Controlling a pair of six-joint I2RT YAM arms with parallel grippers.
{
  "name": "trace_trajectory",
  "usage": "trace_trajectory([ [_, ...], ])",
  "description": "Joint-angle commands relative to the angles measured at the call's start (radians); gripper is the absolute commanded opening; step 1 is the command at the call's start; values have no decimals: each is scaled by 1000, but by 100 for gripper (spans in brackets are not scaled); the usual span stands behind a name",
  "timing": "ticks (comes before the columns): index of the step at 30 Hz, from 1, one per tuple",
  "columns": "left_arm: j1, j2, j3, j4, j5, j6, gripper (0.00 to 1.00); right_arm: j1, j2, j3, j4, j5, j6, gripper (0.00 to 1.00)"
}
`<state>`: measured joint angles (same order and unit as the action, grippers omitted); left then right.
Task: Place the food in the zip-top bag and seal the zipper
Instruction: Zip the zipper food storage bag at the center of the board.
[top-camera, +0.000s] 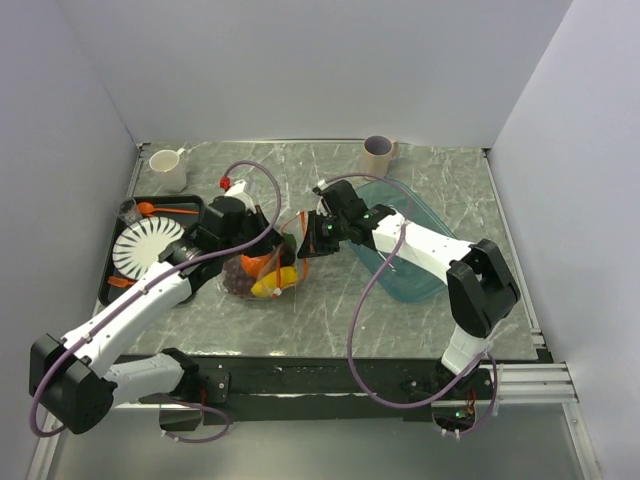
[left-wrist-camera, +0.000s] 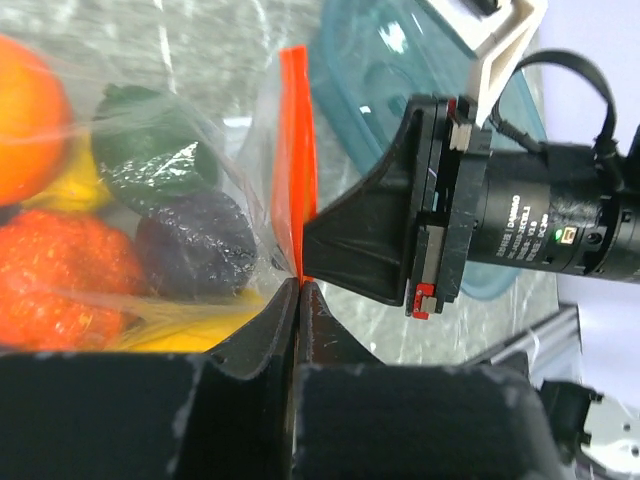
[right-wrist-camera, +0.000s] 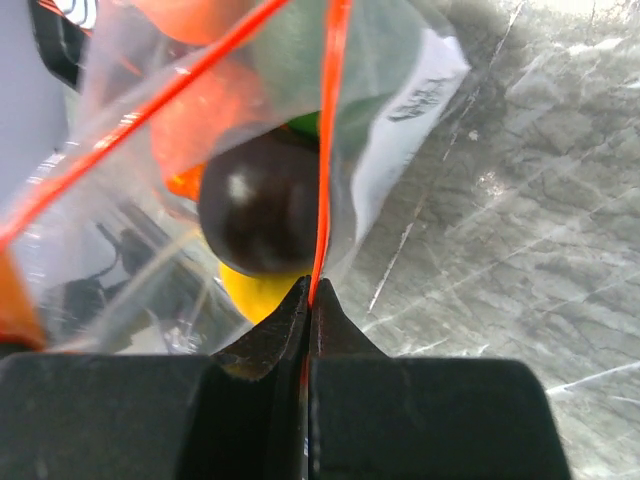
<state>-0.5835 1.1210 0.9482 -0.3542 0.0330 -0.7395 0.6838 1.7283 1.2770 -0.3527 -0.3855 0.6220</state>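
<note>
The zip-top bag (top-camera: 262, 276) lies mid-table, clear and crinkly, with the food inside. In the left wrist view an orange (left-wrist-camera: 28, 120), a green avocado (left-wrist-camera: 155, 150) and a dark plum (left-wrist-camera: 195, 245) show through the plastic. My left gripper (left-wrist-camera: 298, 285) is shut on the orange-red zipper (left-wrist-camera: 296, 160) at the bag's mouth. Just across the strip, my right gripper (right-wrist-camera: 311, 288) is shut on the same zipper (right-wrist-camera: 328, 150). Beyond its jaws the two zipper lips split apart, one running off to the left. The plum (right-wrist-camera: 258, 215) and a yellow piece (right-wrist-camera: 248, 297) sit right behind that strip.
A translucent teal bowl (top-camera: 412, 268) lies under the right arm. At the left, a black tray (top-camera: 108, 290) holds a white plate (top-camera: 145, 246) and orange cutlery (top-camera: 165, 210). A white mug (top-camera: 168, 168) and a beige cup (top-camera: 378, 152) stand at the back.
</note>
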Motion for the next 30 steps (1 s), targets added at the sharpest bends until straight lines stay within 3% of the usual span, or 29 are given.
trace_trajectory([
  [1,-1,36,11,67,119,45,8,-7,-70,-33,89,11,41,0],
  [5,1,50,17,75,160,49,19,-7,-59,-12,66,17,38,0],
  [6,-1,31,15,96,165,43,31,-9,-53,-13,63,17,38,0],
  [8,-1,2,9,116,166,22,41,-9,-49,-13,55,26,38,0],
  [10,-1,-49,9,121,147,9,58,-10,-42,-16,44,40,45,0],
  [15,-1,-174,8,44,-8,-6,84,-12,-23,-28,61,40,70,0],
  [21,-1,-306,-35,-68,-160,-86,85,-12,-49,-56,69,65,87,0],
  [30,-1,-421,-239,-43,-84,-273,84,-12,-55,-65,54,69,85,0],
])
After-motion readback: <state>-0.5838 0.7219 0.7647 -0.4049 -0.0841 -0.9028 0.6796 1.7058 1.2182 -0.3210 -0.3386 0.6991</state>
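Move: The slider at the near end of the orange zipper lies about 9 cm back from the left hand and 7 cm lower, level with it sideways. Inside the bag, some 12 cm below that hand, the yellow fruit is 6 cm back and 2 cm left, the lower orange 2 cm back and 6 cm left. From the right hand, shut on the mouth's right strip, the slider is 7 cm back, 5 cm left and 3 cm lower. The left hand slips 2 cm right and slightly down at the zipper strip, opens its fingers wide and comes free, then rises about 9 cm while swinging left and back, turning some 15 degrees counter-clockwise, before sinking about 5 cm with the fingers still open, to the left of the mouth. The right hand keeps its pinch on the right strip almost in place, easing down about 1 cm. ##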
